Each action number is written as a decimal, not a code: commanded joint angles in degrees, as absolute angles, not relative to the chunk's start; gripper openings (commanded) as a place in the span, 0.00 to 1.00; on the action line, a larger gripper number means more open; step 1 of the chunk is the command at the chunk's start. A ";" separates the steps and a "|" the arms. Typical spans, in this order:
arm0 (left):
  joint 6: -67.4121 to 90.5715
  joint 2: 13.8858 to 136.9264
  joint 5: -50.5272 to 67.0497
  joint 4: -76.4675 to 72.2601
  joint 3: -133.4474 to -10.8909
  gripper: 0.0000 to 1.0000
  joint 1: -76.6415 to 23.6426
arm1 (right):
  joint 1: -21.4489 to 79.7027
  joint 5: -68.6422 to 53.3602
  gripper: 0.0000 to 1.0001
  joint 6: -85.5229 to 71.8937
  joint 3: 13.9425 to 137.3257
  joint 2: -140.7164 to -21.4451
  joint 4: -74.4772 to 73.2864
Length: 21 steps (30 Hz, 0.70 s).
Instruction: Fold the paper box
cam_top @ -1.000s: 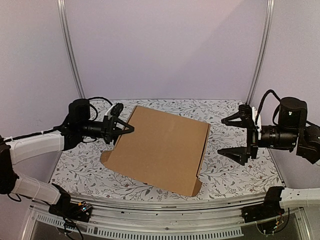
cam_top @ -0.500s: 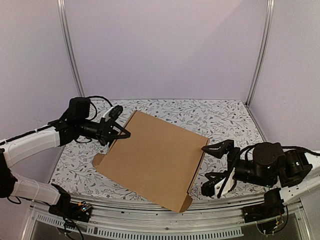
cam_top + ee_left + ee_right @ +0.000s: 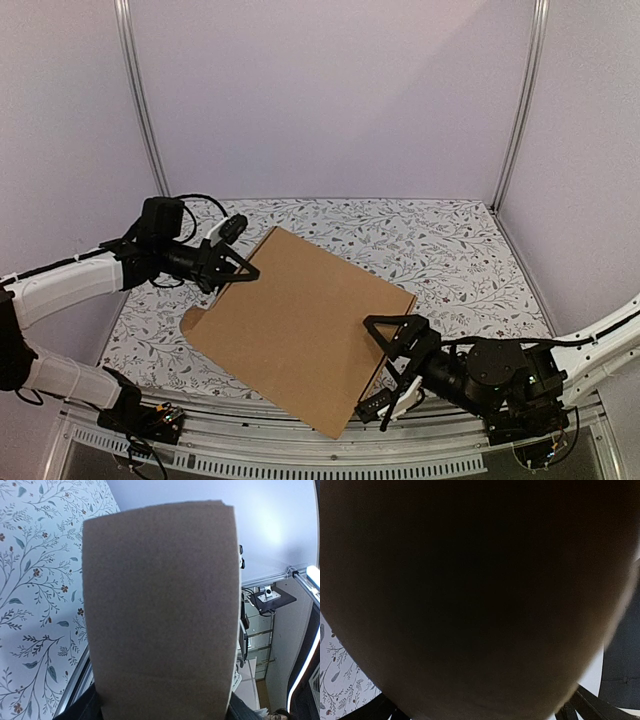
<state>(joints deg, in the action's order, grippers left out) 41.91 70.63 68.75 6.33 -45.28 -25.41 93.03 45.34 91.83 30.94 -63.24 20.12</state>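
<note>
The paper box (image 3: 300,330) is a flat brown cardboard slab, tilted with its far-left side raised over the floral table. My left gripper (image 3: 238,268) is shut on that far-left edge. In the left wrist view the cardboard (image 3: 160,605) fills the space between the fingers. My right gripper (image 3: 370,365) stands wide open at the box's near right edge, one finger above the sheet and one below. The right wrist view is almost filled by dark cardboard (image 3: 470,580), with the fingers (image 3: 590,705) showing at the bottom corners, some floral cloth at the lower left and a strip of background at the right.
The floral tablecloth (image 3: 460,250) lies bare behind and to the right of the box. Lilac walls and two metal posts (image 3: 140,110) close the back. A metal rail (image 3: 300,455) runs along the near edge by the arm bases.
The right arm has swung from the far right down to the box's near right edge, jaws still wide. The left gripper has drawn the box a little left and nearer.
</note>
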 commanded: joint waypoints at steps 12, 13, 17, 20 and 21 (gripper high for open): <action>37.92 72.13 73.13 7.87 -45.44 0.42 -24.80 | 93.79 52.64 0.72 96.56 30.22 -70.50 46.35; 37.89 72.20 73.15 7.78 -45.30 0.42 -24.81 | 93.95 52.91 0.69 96.94 30.01 -70.71 47.74; 37.86 72.96 72.95 7.65 -45.18 0.44 -24.76 | 94.24 53.64 0.59 96.57 29.58 -70.84 49.05; 37.73 73.77 72.49 7.56 -45.01 0.48 -24.70 | 94.38 53.95 0.54 96.46 29.32 -70.54 49.48; 37.57 73.99 72.20 7.56 -44.98 0.51 -24.70 | 94.47 54.08 0.53 96.21 29.21 -70.30 49.48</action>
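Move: The right hand's open fingers already straddle the right side of the paper box; the box's middle lies about 16 cm to its left, 2 cm ahead and slightly below. From the left hand, which already grips the far-left side, that middle is some 14 cm right, 8 cm back and slightly below. The loose corner flap sits about 10 cm left of and 6 cm back from the left hand. Right hand eases left about 1 cm, then closes its fingers onto the box's right side; left keeps its grip. ##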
